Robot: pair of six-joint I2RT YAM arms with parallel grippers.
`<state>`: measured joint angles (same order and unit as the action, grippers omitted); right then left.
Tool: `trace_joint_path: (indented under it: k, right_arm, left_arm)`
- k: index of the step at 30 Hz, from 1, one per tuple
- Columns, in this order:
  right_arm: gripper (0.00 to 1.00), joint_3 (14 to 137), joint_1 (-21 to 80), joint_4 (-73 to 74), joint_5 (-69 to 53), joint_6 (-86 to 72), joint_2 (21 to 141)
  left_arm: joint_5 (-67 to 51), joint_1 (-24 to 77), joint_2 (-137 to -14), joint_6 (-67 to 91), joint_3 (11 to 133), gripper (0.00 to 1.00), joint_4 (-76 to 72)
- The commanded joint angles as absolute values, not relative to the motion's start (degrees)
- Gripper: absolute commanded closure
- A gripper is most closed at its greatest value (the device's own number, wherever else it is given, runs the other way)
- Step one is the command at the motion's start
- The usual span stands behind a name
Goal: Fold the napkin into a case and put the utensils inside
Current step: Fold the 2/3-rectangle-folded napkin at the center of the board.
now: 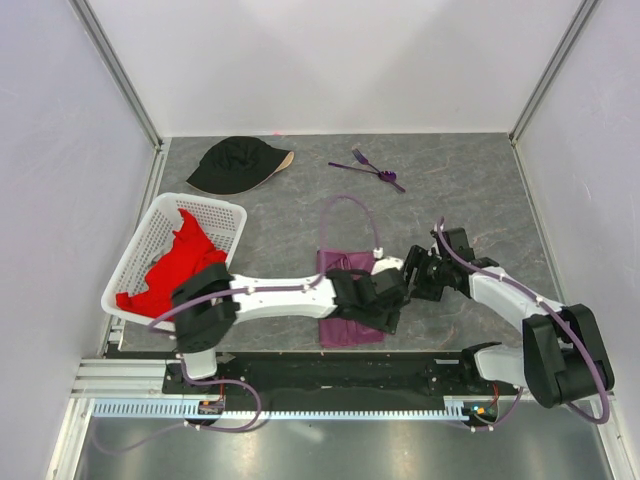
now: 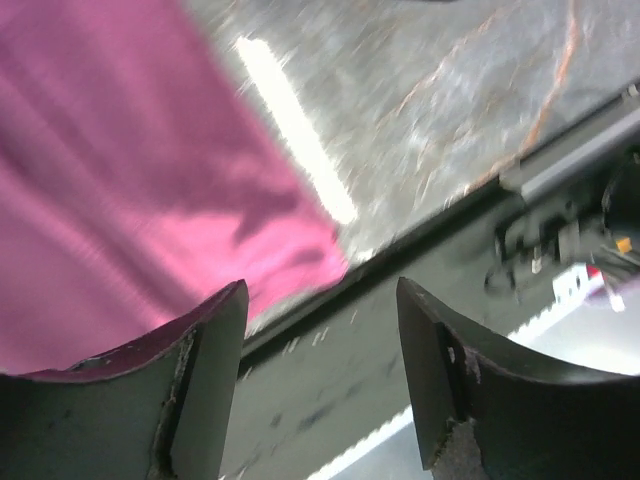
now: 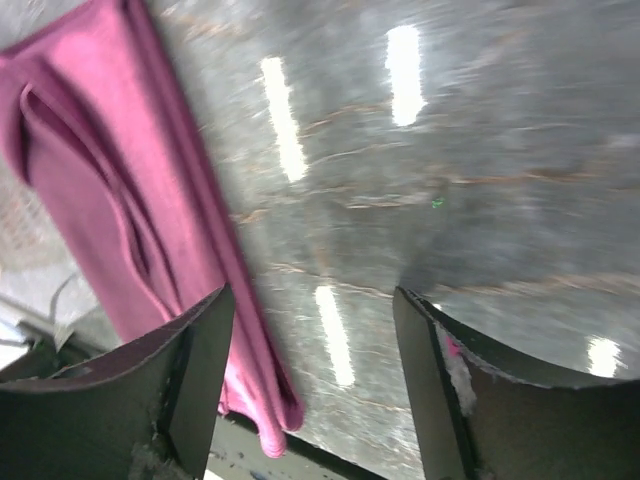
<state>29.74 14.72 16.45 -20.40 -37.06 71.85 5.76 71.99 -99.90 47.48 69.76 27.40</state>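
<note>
The plum-purple napkin [image 1: 345, 330] lies folded into a compact rectangle near the table's front edge, partly under my left arm. In the left wrist view its near corner [image 2: 130, 170] sits just above and left of my open left gripper [image 2: 320, 340], whose jaws hold nothing. My left gripper [image 1: 385, 308] hovers over the napkin's right side. My right gripper [image 1: 418, 276] is just right of the cloth, open and empty [image 3: 315, 340], with the napkin [image 3: 110, 200] along its left finger. The purple utensils [image 1: 376, 170] lie crossed at the back of the table.
A black cap [image 1: 237, 165] rests at the back left. A white lattice basket [image 1: 226, 215] holding a red cloth [image 1: 170, 265] stands on the left. The metal rail [image 2: 570, 160] runs along the table's front edge, close to the napkin.
</note>
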Motion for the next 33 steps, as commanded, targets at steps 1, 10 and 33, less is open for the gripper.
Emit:
trace_joint_path:
  k: [1, 10, 33]
  right_arm:
    - [0.26, 32.8, 13.0, 23.8, -13.8, -35.9, 69.0]
    - [0.25, 31.6, 11.6, 25.5, -13.5, -33.7, 65.8]
    - [0.08, 31.7, 14.1, 9.9, -33.7, -31.9, 73.1]
  left_arm:
    - [15.1, 75.1, -109.4, 48.9, 79.9, 0.33, 34.9]
    - [22.9, 78.0, -119.8, 52.2, 92.5, 0.38, 48.3]
    - [15.6, 76.0, -105.0, 51.2, 78.4, 0.98, 40.6]
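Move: The napkin's near right-hand corner is what the open left fingers go for: about 1 cm back, 1 cm to their right and 6 cm below. The napkin's middle lies some 8 cm ahead and 6 cm to the left, and its far right corner roughly 18 cm ahead and 1 cm left, both about 6 cm lower. From the right hand, the near right corner is around 10 cm back, 4 cm left and 2 cm down. The left hand drops about 5.5 cm, drifting a little right while its fingers tilt some 20 degrees nearer to straight down, then shuts fully to pinch the edge at the napkin's near right corner and draws it up and left by roughly 3 cm each way. Meanwhile the right hand, holding nothing beside the napkin's right edge, swings about 3.5 cm right, away from the cloth, and back again, opening wider on the return. ##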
